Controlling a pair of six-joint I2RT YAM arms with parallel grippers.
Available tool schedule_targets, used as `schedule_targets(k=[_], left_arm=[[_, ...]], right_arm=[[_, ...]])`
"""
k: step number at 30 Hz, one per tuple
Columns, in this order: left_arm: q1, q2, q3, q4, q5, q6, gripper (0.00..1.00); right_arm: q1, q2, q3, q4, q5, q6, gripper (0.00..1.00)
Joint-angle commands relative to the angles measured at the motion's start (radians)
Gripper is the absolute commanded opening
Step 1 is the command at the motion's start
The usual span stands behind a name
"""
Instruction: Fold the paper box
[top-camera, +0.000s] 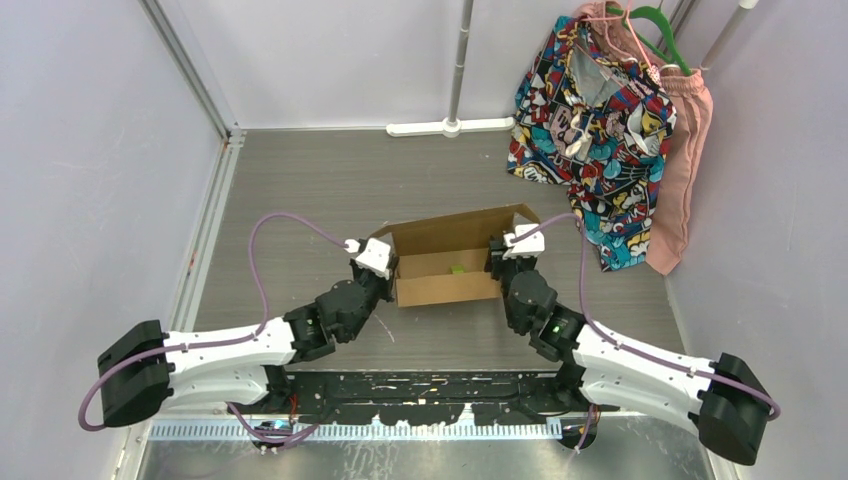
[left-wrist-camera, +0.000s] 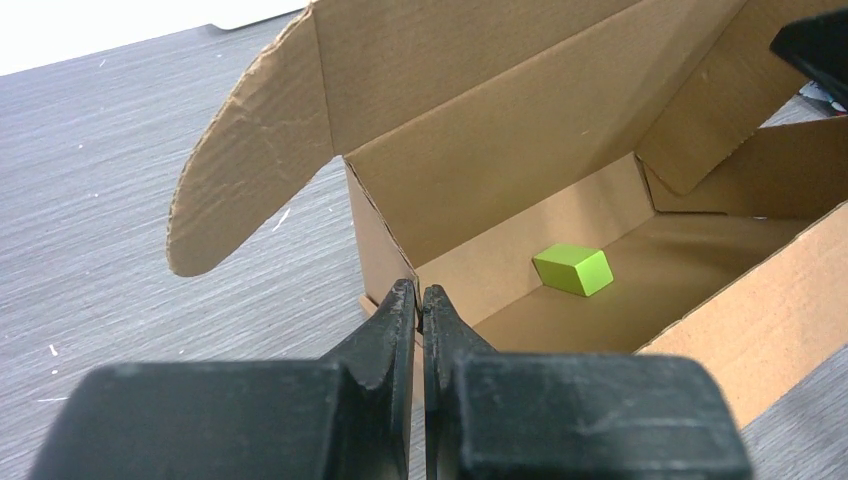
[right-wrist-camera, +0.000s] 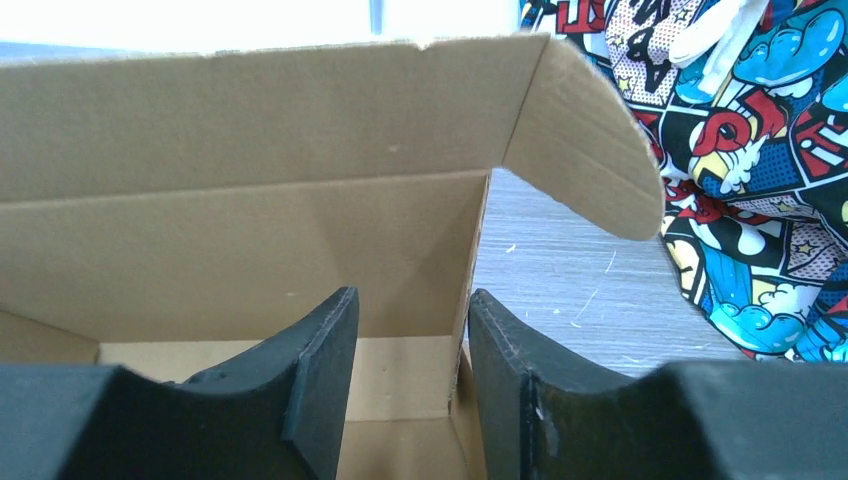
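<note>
The paper box is brown cardboard and stands half formed at mid-table, its lid upright at the back with rounded ear flaps. A small green block lies inside, also in the left wrist view. My left gripper is at the box's left end; in its wrist view the gripper is shut on the thin left wall. My right gripper is at the right end. In its wrist view it is open and straddles the right wall, which sits close to the right finger.
A comic-print garment and a pink one hang at the back right, close to the box's right ear flap. A white pole base stands at the back wall. Purple walls enclose the grey table.
</note>
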Motion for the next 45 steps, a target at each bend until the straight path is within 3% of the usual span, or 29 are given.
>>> schedule_targets(k=[1, 6, 12, 24, 32, 35, 45], left_arm=[[-0.011, 0.033, 0.033, -0.006, 0.026, 0.008, 0.01], [-0.012, 0.034, 0.039, -0.008, 0.020, 0.014, 0.01], [0.000, 0.049, 0.052, -0.022, 0.022, 0.013, 0.01], [0.047, 0.079, 0.081, -0.066, 0.059, -0.015, 0.01], [0.089, 0.105, 0.111, -0.097, 0.103, -0.033, 0.02], [0.112, 0.113, 0.126, -0.120, 0.139, -0.042, 0.02], [0.204, 0.159, 0.196, -0.210, 0.271, -0.066, 0.02]], right_arm=[[-0.043, -0.062, 0.072, -0.016, -0.091, 0.092, 0.51], [-0.102, -0.099, 0.102, -0.084, -0.157, 0.143, 0.52], [-0.142, -0.119, 0.160, -0.157, -0.212, 0.173, 0.70], [-0.172, -0.192, 0.214, -0.202, -0.301, 0.180, 0.74], [-0.181, -0.223, 0.274, -0.238, -0.314, 0.168, 0.88], [-0.194, -0.211, 0.303, -0.254, -0.311, 0.155, 0.93], [-0.358, -0.080, 0.454, -0.370, -0.441, 0.197, 0.96]])
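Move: My right fingers are already half open around the box's right wall. The lid standing open has its middle about 5 cm ahead, 7 cm left and 4 cm above them; its right ear lies some 6 cm ahead, 5 cm right and 5 cm up, the green block 4 cm back, 8 cm left and 8 cm down. From my left hand, pinching the left wall, the lid's middle is about 6 cm ahead, 13 cm right and 5 cm up. I lift my right hand clear of the right wall, some 13 cm up past the lid to above its right end, spreading the fingers almost fully and rolling the hand about 15 degrees, left side rising. My left hand keeps its pinch on the left wall and, after easing slightly right, pushes it about 4 cm forward. ##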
